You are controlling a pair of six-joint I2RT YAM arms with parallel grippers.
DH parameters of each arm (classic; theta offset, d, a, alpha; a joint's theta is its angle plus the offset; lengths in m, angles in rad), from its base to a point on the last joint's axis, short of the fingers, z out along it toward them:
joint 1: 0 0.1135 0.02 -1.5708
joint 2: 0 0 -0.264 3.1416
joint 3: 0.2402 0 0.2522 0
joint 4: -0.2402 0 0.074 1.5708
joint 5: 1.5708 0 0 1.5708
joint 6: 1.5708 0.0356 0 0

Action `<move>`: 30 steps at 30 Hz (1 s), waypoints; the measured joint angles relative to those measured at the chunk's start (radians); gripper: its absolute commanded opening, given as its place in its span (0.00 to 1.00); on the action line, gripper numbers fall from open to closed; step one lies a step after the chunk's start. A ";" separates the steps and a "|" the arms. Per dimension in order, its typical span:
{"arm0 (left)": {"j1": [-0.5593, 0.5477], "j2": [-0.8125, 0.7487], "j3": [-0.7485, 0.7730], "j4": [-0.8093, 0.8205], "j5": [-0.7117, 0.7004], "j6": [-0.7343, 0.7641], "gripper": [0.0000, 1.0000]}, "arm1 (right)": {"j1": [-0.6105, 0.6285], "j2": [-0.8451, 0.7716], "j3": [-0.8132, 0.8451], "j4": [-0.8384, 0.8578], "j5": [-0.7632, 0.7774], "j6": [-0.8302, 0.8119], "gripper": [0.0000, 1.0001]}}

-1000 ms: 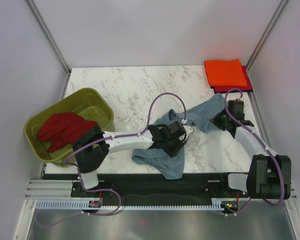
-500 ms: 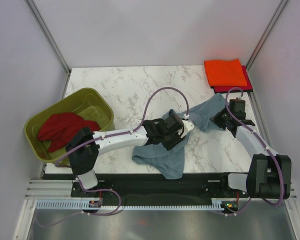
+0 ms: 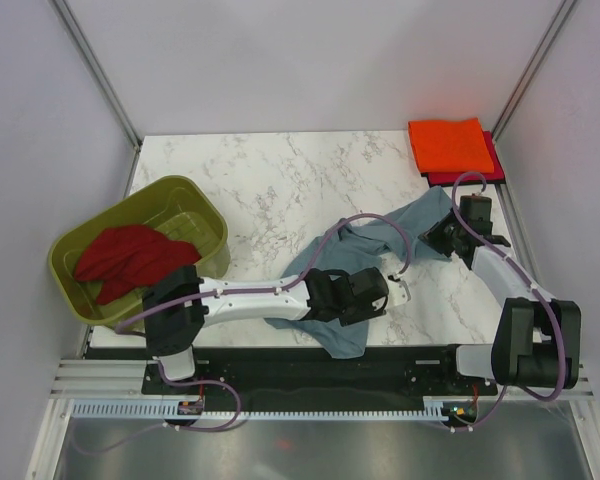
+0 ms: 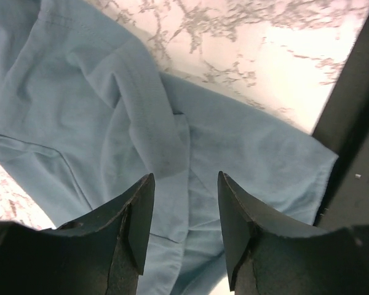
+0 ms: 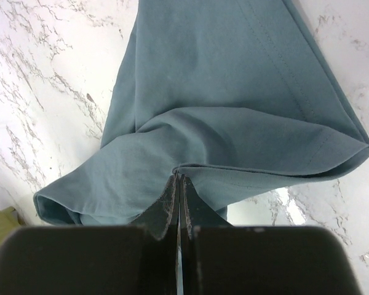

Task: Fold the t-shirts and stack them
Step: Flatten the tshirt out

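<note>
The slate blue-grey t-shirt (image 3: 375,245) lies crumpled and stretched diagonally across the marble table (image 3: 270,180). My left gripper (image 3: 345,305) hovers over its lower part near the front edge, open, with only cloth (image 4: 111,110) below the fingers (image 4: 141,215) and nothing between them. My right gripper (image 3: 442,238) is shut on a fold at the shirt's upper right end (image 5: 234,92). The orange t-shirt (image 3: 450,145) lies folded on the magenta-red one (image 3: 495,168) at the back right corner. A dark red t-shirt (image 3: 130,258) sits bunched in the tub.
An olive-green plastic tub (image 3: 185,200) stands at the table's left edge. The black front rail (image 4: 353,160) runs just beside the shirt's lower hem. Grey walls close in the left, right and back.
My left gripper rose a little and its jaws spread wider. The shirt lies about as it did before. The right gripper keeps its hold, barely moved.
</note>
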 measured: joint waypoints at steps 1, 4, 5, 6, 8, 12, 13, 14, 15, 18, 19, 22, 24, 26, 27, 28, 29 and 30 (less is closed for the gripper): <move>0.002 0.008 0.000 0.001 -0.013 0.007 0.53 | -0.002 0.003 0.000 0.000 -0.004 0.000 0.00; 0.007 0.035 0.000 0.018 -0.041 0.032 0.53 | -0.006 0.014 0.000 0.000 -0.013 0.001 0.00; 0.008 0.043 0.000 0.025 -0.046 0.039 0.53 | -0.009 0.017 0.000 0.001 -0.016 0.001 0.00; 0.008 0.053 0.000 0.032 -0.050 0.047 0.53 | -0.010 0.019 0.000 0.001 -0.021 0.001 0.00; 0.008 0.071 0.000 0.043 -0.056 0.055 0.53 | -0.014 0.023 0.000 0.001 -0.028 0.002 0.00; 0.008 0.090 -0.017 0.071 -0.071 0.065 0.51 | -0.020 0.024 0.001 0.001 -0.032 0.001 0.00; 0.008 0.094 -0.020 0.076 -0.077 0.068 0.47 | -0.023 0.024 0.001 0.001 -0.035 0.001 0.00; 0.008 0.098 -0.021 0.081 -0.086 0.071 0.44 | -0.024 0.026 0.002 0.001 -0.035 0.002 0.00; 0.008 0.105 -0.021 0.088 -0.097 0.074 0.35 | -0.026 0.026 0.003 0.001 -0.037 0.002 0.00; 0.013 0.115 -0.021 0.103 -0.124 0.085 0.10 | -0.030 0.027 0.005 0.002 -0.047 0.002 0.00; 0.017 0.116 -0.021 0.105 -0.130 0.087 0.05 | -0.031 0.027 0.005 0.002 -0.049 0.002 0.00; 0.035 0.116 -0.021 0.113 -0.154 0.095 0.02 | -0.035 0.027 0.005 0.001 -0.055 0.002 0.00; 0.052 0.116 -0.021 0.123 -0.172 0.095 0.02 | -0.041 0.027 0.005 0.000 -0.058 0.002 0.00; 0.072 0.114 -0.021 0.129 -0.175 0.094 0.02 | -0.048 0.027 0.005 0.000 -0.060 0.002 0.00; 0.082 0.109 -0.021 0.127 -0.175 0.092 0.02 | -0.051 0.026 0.005 -0.001 -0.062 0.002 0.00; 0.093 0.100 -0.021 0.126 -0.174 0.090 0.02 | -0.055 0.023 0.007 -0.005 -0.066 0.002 0.00; 0.103 0.087 -0.021 0.125 -0.172 0.083 0.02 | -0.058 0.020 0.013 -0.016 -0.071 0.002 0.00; 0.111 0.068 -0.021 0.125 -0.170 0.077 0.02 | -0.060 0.018 0.021 -0.027 -0.074 0.001 0.00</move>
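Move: The fold of the teal t-shirt that the open left hand goes for lies about 3 cm ahead of it and 4 cm below, neither left nor right. The shirt's corner at the table's front edge is roughly 12 cm back, and its left corner some 21 cm to the left and 4 cm back. The spot the right hand holds is about 15 cm ahead and 18 cm right. From the right hand, the fold lies about 12 cm back and 18 cm left, slightly lower. The left fingers shut on a fold of the t-shirt's near part and pinch it after sinking about 3.5 cm while easing forward. The left hand then takes the fold forward another 4 cm or so, rising and drifting left as it turns some 10 degrees counter-clockwise. The right hand stays put, its shut fingers keeping their pinch on the shirt's far part. ##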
